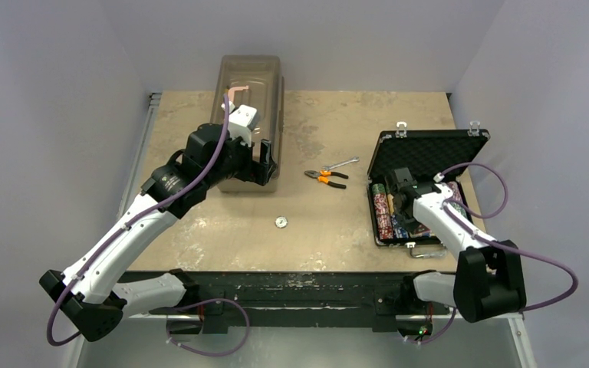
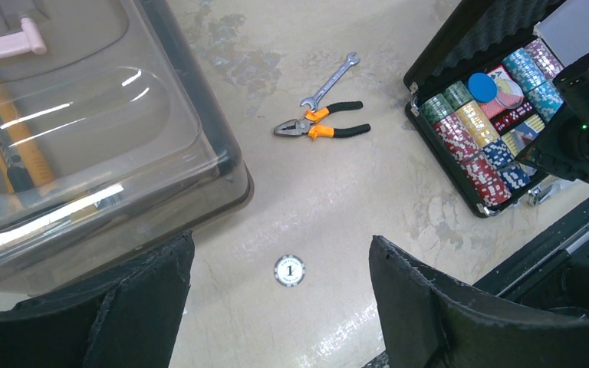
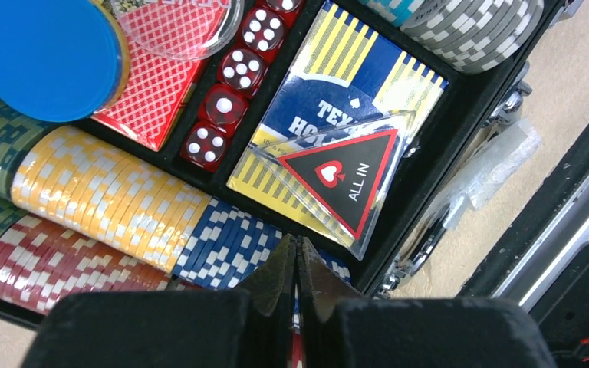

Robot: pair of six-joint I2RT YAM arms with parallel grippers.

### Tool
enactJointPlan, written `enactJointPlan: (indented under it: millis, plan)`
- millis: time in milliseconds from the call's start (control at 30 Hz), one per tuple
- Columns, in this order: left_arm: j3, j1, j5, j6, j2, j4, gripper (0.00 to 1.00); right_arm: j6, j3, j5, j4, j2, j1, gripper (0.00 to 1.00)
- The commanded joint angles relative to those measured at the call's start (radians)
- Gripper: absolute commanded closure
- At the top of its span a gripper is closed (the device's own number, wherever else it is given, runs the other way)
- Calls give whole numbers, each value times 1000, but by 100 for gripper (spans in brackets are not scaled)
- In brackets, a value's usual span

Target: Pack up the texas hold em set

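The black case point(image 1: 429, 150) lies open at the right, its lid leaning back. It holds rows of multicoloured chips point(image 3: 107, 201), red dice point(image 3: 226, 100), a blue card box point(image 3: 330, 107), a round blue button point(image 3: 42, 54) and the red-edged "ALL IN" triangle token point(image 3: 345, 180). My right gripper point(image 3: 297, 241) hangs shut just over the blue chips point(image 3: 226, 245), with nothing between its fingers. One white chip point(image 2: 289, 271) marked "1" lies alone on the table point(image 1: 281, 222). My left gripper point(image 2: 280, 244) stands open high above it, beside the brown box.
A translucent brown box point(image 1: 249, 84) with a pink handle stands at the back left, close to my left arm. Orange-handled pliers point(image 1: 327, 178) and a wrench point(image 1: 343, 163) lie mid-table between the box and the case. The table's near edge runs just in front of the case.
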Motion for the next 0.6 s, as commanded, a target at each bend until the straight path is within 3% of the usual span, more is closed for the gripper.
enactJointPlan:
  millis: [0,100,167,267,333,433,567]
  plan:
    - [9,4,12,23,-1,30,19,-47,67,69,-63,-49,6,100]
    - [7,3,11,21,-1,32,19,-154,82,86,-43,-80,6,98]
    - [6,4,13,20,4,32,19,-258,83,28,25,-112,6,86]
    - [6,4,15,17,12,33,19,-364,61,-65,109,-200,32,83]
    - [6,4,17,15,23,32,19,-408,34,-97,158,-286,101,74]
    - [4,3,22,15,31,33,19,-518,-34,-223,319,-455,182,48]
    - [-5,3,64,15,39,50,16,-628,-174,-656,655,-555,189,12]
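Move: The last loose white poker chip lies on the table about 37 cm to the right hand's left, some 1 cm ahead and 5 cm lower. On the way, the red chips in the case are roughly 6 cm left and 1 cm ahead. The ALL IN triangle is about 4 cm right, level fore and aft, and the pliers some 23 cm left and 15 cm ahead. From the left hand the white chip is about 4 cm back, 3 cm right and 29 cm below. The closed right fingertips come free of the packed chips beside the triangle and lift about 10 cm. After the first few centimetres of rise the hand also swings left, ever faster, some 9 cm, with about 3 cm forward, over the red chips towards the white chip on the table. The fingers open to roughly three quarters as the hand turns counter-clockwise by some 40 degrees and its fingers tip up. ##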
